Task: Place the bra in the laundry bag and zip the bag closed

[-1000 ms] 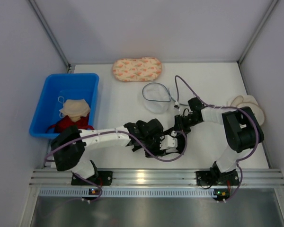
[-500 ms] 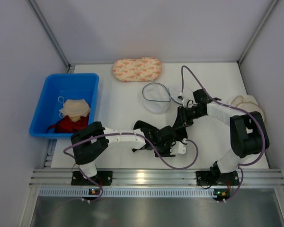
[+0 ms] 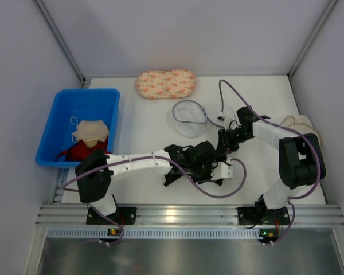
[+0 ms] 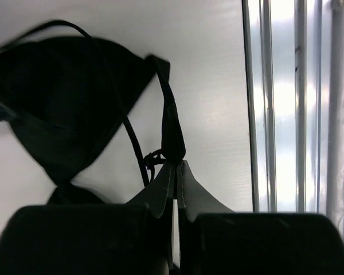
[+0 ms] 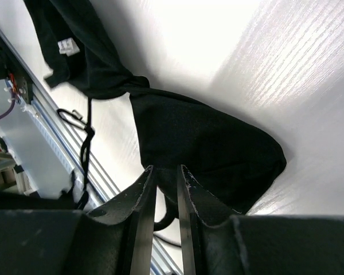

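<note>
The black bra (image 4: 63,103) lies on the white table near the front edge, one cup spread flat. My left gripper (image 4: 176,163) is shut on its thin strap at a knot. My right gripper (image 5: 166,169) is shut on the edge of the other black cup (image 5: 206,149). In the top view the two grippers, left (image 3: 217,163) and right (image 3: 223,146), meet in the middle of the table, and they mostly hide the bra. The round white mesh laundry bag (image 3: 189,117) lies open just behind them, apart from both grippers.
A peach patterned pouch (image 3: 166,83) lies at the back. A blue bin (image 3: 112,94) at the left holds beige cloth (image 3: 90,130) and red cloth. A beige bra (image 3: 301,129) lies at the right edge. The metal rail (image 4: 286,103) runs along the table's front.
My left gripper has moved right and slightly back with the strap. My right gripper has drawn back to the right, and its arm has shifted toward the mesh bag.
</note>
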`<action>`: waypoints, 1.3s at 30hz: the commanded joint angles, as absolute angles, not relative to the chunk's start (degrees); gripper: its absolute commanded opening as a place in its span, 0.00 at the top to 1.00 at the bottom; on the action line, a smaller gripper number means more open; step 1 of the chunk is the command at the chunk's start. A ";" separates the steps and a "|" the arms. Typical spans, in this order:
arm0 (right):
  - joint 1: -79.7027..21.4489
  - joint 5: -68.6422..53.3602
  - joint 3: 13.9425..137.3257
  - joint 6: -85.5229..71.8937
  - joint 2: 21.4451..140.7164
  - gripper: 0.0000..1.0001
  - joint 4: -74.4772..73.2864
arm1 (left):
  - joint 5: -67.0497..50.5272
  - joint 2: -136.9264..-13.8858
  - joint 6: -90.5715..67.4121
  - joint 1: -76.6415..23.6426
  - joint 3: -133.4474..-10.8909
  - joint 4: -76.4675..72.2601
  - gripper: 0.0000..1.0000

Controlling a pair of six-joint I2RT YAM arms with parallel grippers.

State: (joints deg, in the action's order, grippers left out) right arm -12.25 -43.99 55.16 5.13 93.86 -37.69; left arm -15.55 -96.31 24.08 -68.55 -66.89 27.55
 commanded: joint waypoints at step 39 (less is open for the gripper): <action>4.48 -41.66 58.53 12.22 93.51 0.44 -39.20 | -27.77 -89.84 -3.68 -36.22 -74.64 28.29 0.37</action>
State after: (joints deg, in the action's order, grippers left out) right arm 2.68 -42.54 55.70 9.74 92.03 -39.48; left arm -22.63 -98.15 3.86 -38.68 -78.48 28.05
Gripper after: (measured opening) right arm 0.549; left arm 0.634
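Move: The left hand, near the table's rear edge, still pinches the bra's band and knotted straps. The bra's middle lies about 10 cm ahead and 2 cm to its right, some 6 cm lower, with the left cup 9 cm ahead and 7 cm left. From the right hand the shoulder strap is just under the fingertips, about 1 cm back and 2 cm down. The right cup lies some 5 cm to its left, 1 cm ahead and 4 cm lower. Keeping its pinch on the band and straps, the left hand lifts about 6 cm, carries them some 14 cm forward to the bra's middle, lowers and opens to let go there, then pulls up and left, swinging about 40 degrees counter-clockwise. The right hand, at the shoulder strap, draws right and a little forward past the right cup, its fingers opening wider. ##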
